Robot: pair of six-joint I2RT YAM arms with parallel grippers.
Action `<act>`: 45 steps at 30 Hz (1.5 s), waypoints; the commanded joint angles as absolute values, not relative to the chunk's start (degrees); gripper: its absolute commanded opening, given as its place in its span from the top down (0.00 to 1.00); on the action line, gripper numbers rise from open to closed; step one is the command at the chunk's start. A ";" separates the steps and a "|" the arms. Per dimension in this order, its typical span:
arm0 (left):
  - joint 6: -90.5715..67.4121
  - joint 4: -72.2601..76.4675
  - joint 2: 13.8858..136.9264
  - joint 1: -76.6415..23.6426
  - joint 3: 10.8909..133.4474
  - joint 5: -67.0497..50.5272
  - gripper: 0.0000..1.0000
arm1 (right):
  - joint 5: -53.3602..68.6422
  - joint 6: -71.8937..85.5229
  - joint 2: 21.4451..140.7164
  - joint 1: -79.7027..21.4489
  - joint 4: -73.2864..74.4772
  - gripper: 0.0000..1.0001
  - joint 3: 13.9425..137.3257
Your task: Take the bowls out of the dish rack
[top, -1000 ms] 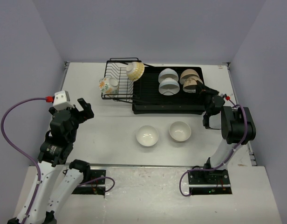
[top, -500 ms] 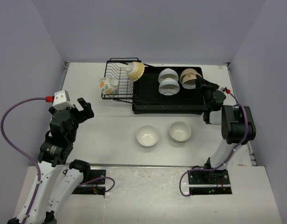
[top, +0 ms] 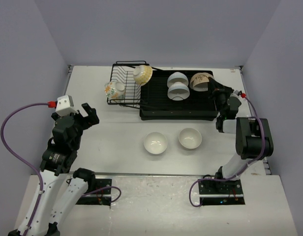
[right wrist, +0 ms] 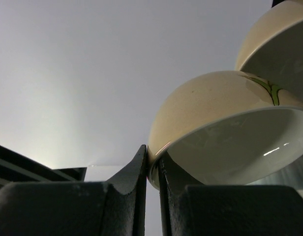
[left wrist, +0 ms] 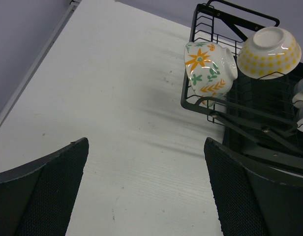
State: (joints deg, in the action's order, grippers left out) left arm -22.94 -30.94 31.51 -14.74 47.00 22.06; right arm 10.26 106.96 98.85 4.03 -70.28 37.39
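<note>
The black dish rack (top: 124, 84) and its drain tray (top: 156, 109) stand at the back of the table. A flowered bowl (top: 113, 89) and a yellow patterned bowl (top: 142, 74) lean in the wire part. Two white bowls (top: 177, 85) stand in the tray. My right gripper (top: 212, 85) is shut on the rim of a cream bowl (top: 200, 81) at the tray's right end. In the right wrist view its fingertips (right wrist: 154, 162) pinch that bowl's (right wrist: 215, 103) edge, and a second cream bowl (right wrist: 274, 44) sits behind. My left gripper (top: 87, 113) hangs open over bare table.
A white bowl (top: 155, 143) and a cream bowl (top: 190, 138) sit upright on the table in front of the tray. In the left wrist view the flowered bowl (left wrist: 210, 66) and yellow bowl (left wrist: 269, 46) show beyond the open fingers (left wrist: 250, 196).
My right gripper has risen with the cream bowl in its grip, tilting it up. The left arm has stayed still.
</note>
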 commanded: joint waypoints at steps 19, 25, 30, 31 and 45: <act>-21.62 -28.83 30.32 -14.33 46.76 20.92 0.00 | 32.78 75.77 64.23 3.61 -52.40 1.00 40.43; -21.62 -28.83 30.15 -14.33 46.76 20.48 0.00 | 26.82 39.71 44.85 -1.47 -0.72 1.00 52.98; -21.62 -28.74 29.88 -14.33 46.76 20.04 0.00 | 18.22 24.19 45.08 -10.43 26.68 1.00 64.22; -21.62 -28.83 29.62 -14.33 46.76 20.04 0.00 | 16.02 21.47 45.70 -12.37 33.16 1.00 65.12; -21.71 -29.00 27.16 -14.33 46.58 19.78 0.00 | -13.35 22.41 61.94 -36.55 55.54 1.00 64.60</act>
State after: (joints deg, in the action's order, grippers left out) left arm -22.94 -30.92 27.90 -14.74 47.00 20.51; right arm -5.87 22.90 60.47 -33.65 54.26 63.99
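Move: The tan bowl pinched in the right hand is bound for the pair of bowls on the table, apparently the nearer bowl, which lies some 22 cm back, 11 cm left and 17 cm below. The other table bowl sits about 17 cm left of that one and 2 cm nearer the base. Still racked, the last tan bowl is about 6 cm ahead, 5 left and 8 below; the front white bowl is level, some 17 left. From the left hand the nearer table bowl lies roughly 50 cm right, 2 back and 20 below. Carrying the tan bowl by its rim, the right hand draws back from the rack about 25 cm and some 10 cm left, arching up about 20 cm and then sinking again to just below its starting height beside the nearer table bowl. On the way the wrist rolls left side down by roughly 90 degrees, swings counter-clockwise and ends with the fingers slanting down; they keep their pinch. ##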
